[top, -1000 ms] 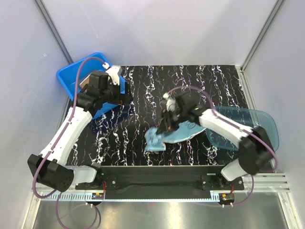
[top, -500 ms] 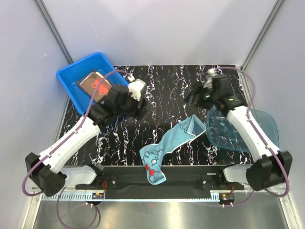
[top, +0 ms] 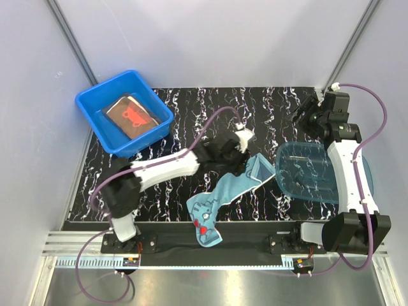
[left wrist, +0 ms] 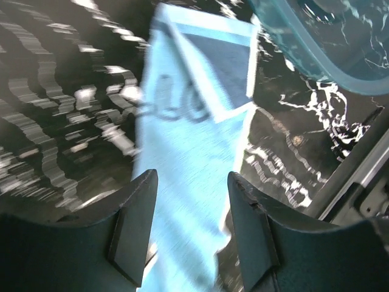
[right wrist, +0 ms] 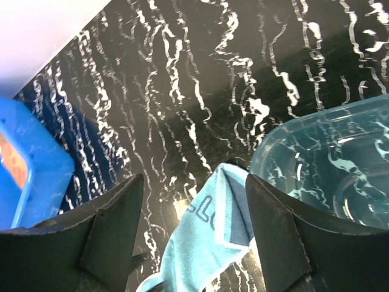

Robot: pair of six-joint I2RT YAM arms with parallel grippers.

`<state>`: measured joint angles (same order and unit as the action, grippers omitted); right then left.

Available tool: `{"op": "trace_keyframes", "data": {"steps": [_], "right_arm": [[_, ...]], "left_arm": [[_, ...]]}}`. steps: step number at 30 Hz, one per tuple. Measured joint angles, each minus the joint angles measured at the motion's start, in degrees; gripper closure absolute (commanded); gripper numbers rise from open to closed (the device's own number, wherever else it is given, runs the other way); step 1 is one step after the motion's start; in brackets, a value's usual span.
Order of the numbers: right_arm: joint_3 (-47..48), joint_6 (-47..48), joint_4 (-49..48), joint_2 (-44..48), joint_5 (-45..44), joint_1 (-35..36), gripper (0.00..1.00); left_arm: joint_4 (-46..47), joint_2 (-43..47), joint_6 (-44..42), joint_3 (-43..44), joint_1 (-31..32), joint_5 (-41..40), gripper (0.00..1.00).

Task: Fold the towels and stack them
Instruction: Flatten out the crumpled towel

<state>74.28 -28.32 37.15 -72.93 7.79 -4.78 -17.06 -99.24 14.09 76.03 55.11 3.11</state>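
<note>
A light blue towel [top: 223,191] lies stretched out on the black marbled table, one end by the teal bowl and the other hanging over the near edge, showing a red print. My left gripper [top: 244,159] hovers over its far end. In the left wrist view the towel [left wrist: 188,121] shows in the gap of my left gripper [left wrist: 191,176], whose jaws stand apart and do not pinch it. My right gripper [top: 305,116] is raised at the far right. It [right wrist: 193,179] is open and empty, high above the towel [right wrist: 206,237]. A brown towel with red print [top: 131,115] lies in the tub.
The blue plastic tub [top: 89,108] stands at the far left corner, its corner also in the right wrist view [right wrist: 24,170]. The translucent teal bowl [top: 299,185] sits at the right, beside the towel's far end [left wrist: 328,42] [right wrist: 328,164].
My right gripper let go of the light blue towel and drew back to the far right. The towel dropped and lies stretched out. My left arm swung from the tub to the towel, its jaws narrowing.
</note>
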Motion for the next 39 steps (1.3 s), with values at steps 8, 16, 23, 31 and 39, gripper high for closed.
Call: {"op": "trace_keyframes", "data": {"steps": [8,16,23,31,39], "right_arm": [[-1.81,0.00,-2.01,0.00,3.91,0.00,0.26],[-3.76,0.09,-2.69,0.04,5.44,0.00,0.25],[-3.89,0.07,-2.95,0.70,5.97,0.00,0.26],[-3.93,0.07,-3.02,1.42,6.82,0.00,0.27],[-4.90,0.94,-3.04,1.62,7.85,0.00,0.30]], "left_arm": [[3.23,-14.99,4.02,8.33,1.20,6.40,0.45],[3.28,-22.51,5.46,14.34,1.18,8.26,0.43],[2.49,-26.23,6.29,16.65,1.18,8.24,0.46],[1.62,-27.26,6.95,17.44,1.18,7.93,0.46],[1.92,-27.21,7.45,17.14,1.11,8.68,1.00]]}}
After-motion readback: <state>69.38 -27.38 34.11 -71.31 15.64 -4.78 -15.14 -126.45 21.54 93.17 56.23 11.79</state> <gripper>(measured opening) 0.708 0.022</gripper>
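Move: The folded-over corner of the crumpled blue towel, where its pale hems meet, lies about 8 cm right of the left hand, 1 cm ahead and 11 cm below. The towel's far corner is some 7 cm ahead and 10 cm right; its near patterned end lies about 16 cm back and 10 cm left. The clear basket's middle is some 33 cm right and 2 cm ahead. From the right hand, the folded corner is 11 cm back, 16 cm left and 22 cm below. Bring the left gripper down and to the right to the towel's folded-over corner, about 11 cm down and 8 cm across, finishing straight down while the fingers tip some 15 degrees steeper. Stop there, then shut the half-open fingers to pinch the hemmed corner. Let the right hand drift only about 2 cm left, open and clear of the towel. ##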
